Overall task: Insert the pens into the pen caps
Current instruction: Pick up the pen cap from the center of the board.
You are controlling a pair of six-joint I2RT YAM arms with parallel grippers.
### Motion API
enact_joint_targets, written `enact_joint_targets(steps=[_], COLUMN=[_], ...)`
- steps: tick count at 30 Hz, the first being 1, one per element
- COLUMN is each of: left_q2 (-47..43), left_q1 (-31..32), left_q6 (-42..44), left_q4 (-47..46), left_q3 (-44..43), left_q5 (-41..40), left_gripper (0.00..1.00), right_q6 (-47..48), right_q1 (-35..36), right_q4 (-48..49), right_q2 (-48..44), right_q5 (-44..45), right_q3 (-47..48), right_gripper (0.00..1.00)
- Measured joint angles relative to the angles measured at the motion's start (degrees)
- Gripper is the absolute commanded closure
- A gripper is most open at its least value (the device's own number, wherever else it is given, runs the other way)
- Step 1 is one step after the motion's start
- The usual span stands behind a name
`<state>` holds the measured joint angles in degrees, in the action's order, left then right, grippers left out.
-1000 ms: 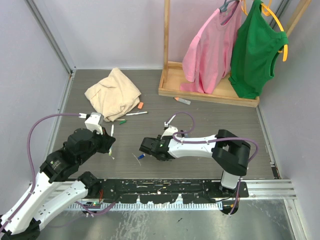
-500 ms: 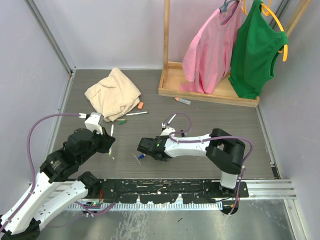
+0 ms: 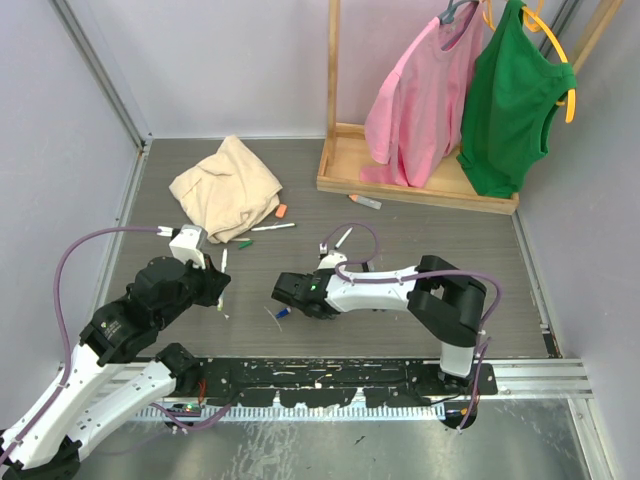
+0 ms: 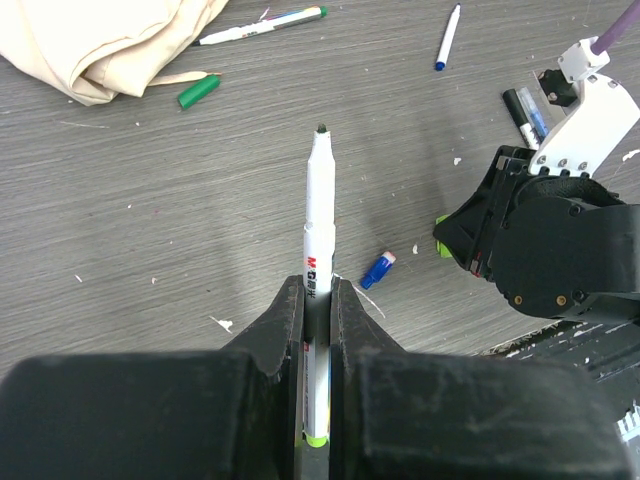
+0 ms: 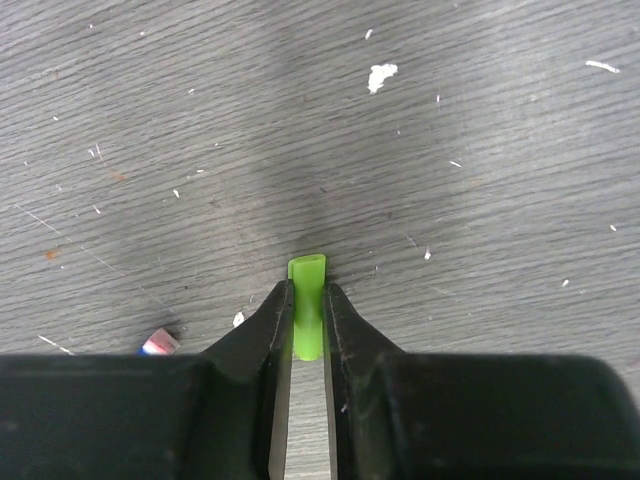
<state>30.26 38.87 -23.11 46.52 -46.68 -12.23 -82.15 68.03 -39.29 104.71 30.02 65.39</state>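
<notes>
My left gripper [image 4: 318,287] is shut on a white pen [image 4: 318,215] with a lime-green end, its dark tip pointing away over the table. In the top view this gripper [image 3: 222,292] is at the left. My right gripper [image 5: 307,292] is shut on a light green pen cap [image 5: 307,300], low over the tabletop; the top view shows the gripper [image 3: 281,293] near the middle. A blue cap [image 4: 378,270] lies on the table between the two grippers. More pens [image 4: 262,25] [image 4: 448,36] and a dark green cap [image 4: 198,90] lie farther back.
A beige cloth [image 3: 226,187] lies at the back left with an orange cap [image 3: 281,211] beside it. A wooden rack [image 3: 415,185] with a pink and a green garment stands at the back right, a pen [image 3: 365,201] in front of it.
The right gripper's jaws have closed on the light green cap, and that arm has shifted a little to the left. The left arm and its pen have not moved.
</notes>
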Motion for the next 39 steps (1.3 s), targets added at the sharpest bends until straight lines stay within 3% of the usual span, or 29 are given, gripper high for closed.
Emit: enact_joint_targets(steps=[4, 10, 21, 27, 33, 39], left_q2=[0.00, -0.13, -1.81, -0.26, 3.87, 6.99], left_q1=[0.00, 0.00, 0.00, 0.00, 0.00, 0.59], left_q6=[0.00, -0.04, 0.00, 0.00, 0.00, -1.60], left_q4=[0.00, -0.07, -3.78, -8.55, -11.15, -15.04], left_q3=[0.00, 0.02, 0.76, 1.11, 0.63, -0.04], left_q5=[0.00, 0.07, 5.18, 9.16, 11.72, 14.43], left_gripper=[1.00, 1.00, 1.00, 1.00, 1.00, 1.00], right_q6=[0.81, 6.08, 26.38, 38.23, 44.68, 44.74], right_q1=[-0.31, -0.79, -2.91, -3.63, -4.79, -13.86], right_q4=[2.03, 10.75, 38.38, 47.63, 50.18, 49.96], right_q2=[-0.85, -7.67, -35.60, -42.64, -47.45, -49.75], right_q5=[0.09, -0.37, -0.11, -2.27, -4.31, -12.15], right_q3=[-1.20, -9.70, -27.76, -29.09, -28.55, -26.95], right_gripper=[1.00, 1.00, 1.00, 0.98, 1.00, 1.00])
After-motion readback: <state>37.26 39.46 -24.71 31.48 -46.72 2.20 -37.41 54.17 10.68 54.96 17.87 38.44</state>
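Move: The green pen cap is already pinched between the right fingers, down on the board. The pen it is taken to stands in the left fingers, about 16 cm to the right hand's left, 19 cm higher and level with it fore and aft. At board height, a blue cap lies some 6 cm left and 2 cm back, a blue-tipped pen 14 cm ahead and 7 cm right. From the left hand the green cap is some 16 cm right, 19 cm down, level fore and aft. The green cap, kept in the right fingers, is lifted off the board about 24 cm almost straight up, drifting forward late, while that wrist swings some 60 degrees from pointing down to nearly level, facing forward and left. The left hand, still gripping its pen, starts later, easing about 7 cm right and slightly up towards the cap. ##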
